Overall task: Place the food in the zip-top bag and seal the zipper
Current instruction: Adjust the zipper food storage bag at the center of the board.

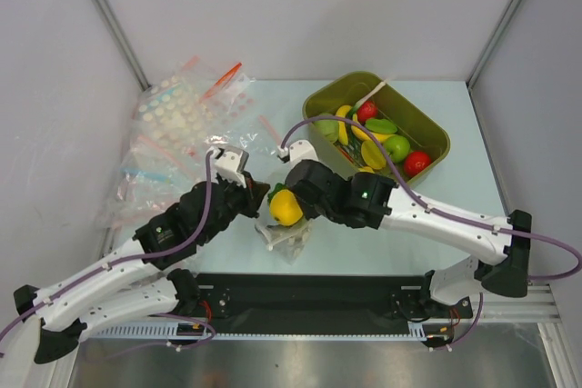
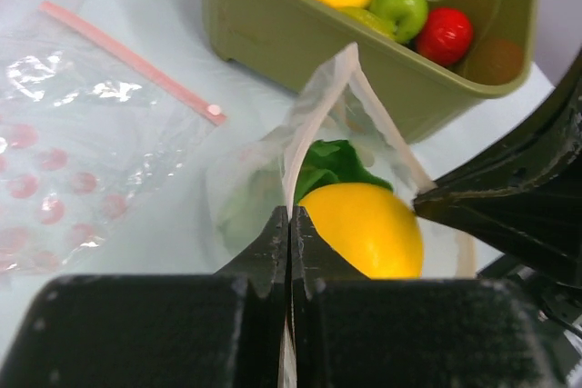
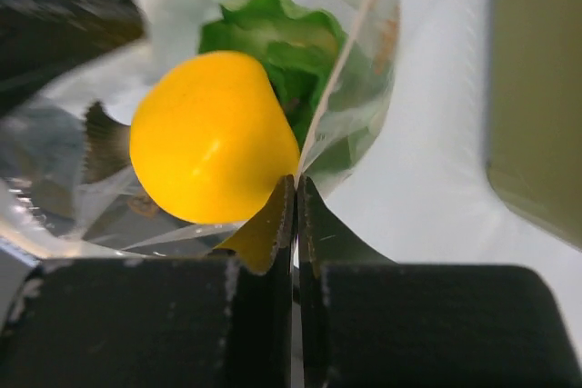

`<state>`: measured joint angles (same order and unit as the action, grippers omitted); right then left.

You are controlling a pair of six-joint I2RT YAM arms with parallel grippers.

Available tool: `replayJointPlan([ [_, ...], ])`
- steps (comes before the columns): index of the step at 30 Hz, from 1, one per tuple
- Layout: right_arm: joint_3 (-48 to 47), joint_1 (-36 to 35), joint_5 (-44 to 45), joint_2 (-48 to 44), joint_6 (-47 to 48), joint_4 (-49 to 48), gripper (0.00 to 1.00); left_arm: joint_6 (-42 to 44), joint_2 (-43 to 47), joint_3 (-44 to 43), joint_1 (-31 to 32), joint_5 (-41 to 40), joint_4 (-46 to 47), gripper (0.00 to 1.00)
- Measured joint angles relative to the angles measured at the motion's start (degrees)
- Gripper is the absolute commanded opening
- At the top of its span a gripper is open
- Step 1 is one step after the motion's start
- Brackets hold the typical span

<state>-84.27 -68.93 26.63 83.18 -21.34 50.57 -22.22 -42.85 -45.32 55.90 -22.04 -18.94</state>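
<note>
The clear zip-top bag (image 1: pixel 289 235) hangs between my two grippers near the table's front middle, its mouth held open. The yellow-orange toy fruit (image 1: pixel 285 207) sits in the mouth, with the green lettuce (image 1: pixel 275 191) behind it. In the left wrist view my left gripper (image 2: pixel 289 217) is shut on one edge of the bag (image 2: pixel 320 106), with the fruit (image 2: pixel 364 227) and lettuce (image 2: pixel 338 163) just beyond. In the right wrist view my right gripper (image 3: pixel 296 184) is shut on the opposite edge of the bag (image 3: pixel 368 20), beside the fruit (image 3: pixel 207 136) and lettuce (image 3: pixel 282 38).
An olive bin (image 1: pixel 427 115) at the back right holds bananas, red and green toy fruit. A pile of other clear bags (image 1: pixel 177 129) with pink and red zip strips lies at the back left; one pink-strip bag (image 2: pixel 127 56) lies close to the left of my left gripper.
</note>
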Motion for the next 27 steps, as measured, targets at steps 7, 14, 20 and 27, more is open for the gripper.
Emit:
replayJointPlan([
  [7, 9.1, -0.2, -7.2, -9.1, 2.1, -14.3, 0.00, -0.3, 0.0, 2.1, 0.0, 8.0, 5.2, 0.00],
  [14, 16.9, 3.5, -14.4, -12.9, 1.1, -26.9, 0.00, -1.8, -4.5, 2.6, 0.0, 13.4, 9.9, 0.00],
  [20, 24.0, 8.3, -21.2, -12.9, -3.4, -35.9, 0.00, -2.7, -6.3, 4.6, -0.9, 13.2, 11.0, 0.00],
  [27, 29.4, 15.6, -28.7, -13.6, -7.8, -44.9, 0.00, -3.0, -7.0, 4.6, -1.5, 12.0, 11.0, 0.02],
])
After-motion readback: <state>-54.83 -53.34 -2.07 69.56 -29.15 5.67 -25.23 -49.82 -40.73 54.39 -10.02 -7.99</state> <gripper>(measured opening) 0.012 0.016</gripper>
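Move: The filled zipper food storage bag, its rim already pinched in both hands, has its middle roughly 5 cm right of the left hand, 2 cm back and 6 cm below; from the right hand it is 3 cm left, level forward, 4 cm below. The yellow fruit bulging in its mouth sits 4 cm left of the right hand and 1 cm ahead. The green bin's middle is some 20 cm ahead and 17 cm right of that hand. The bag's rim stays pinched in both shut grippers as they close in on each other over the fruit. The left hand goes about 5 cm right, then sinks 3 cm, turning slightly clockwise; the right hand lifts about 3 cm while easing left and back, then lowers again and pushes forward, its left side rolling up over 35 degrees so its fingers swing from steeply down to pointing more leftward. ##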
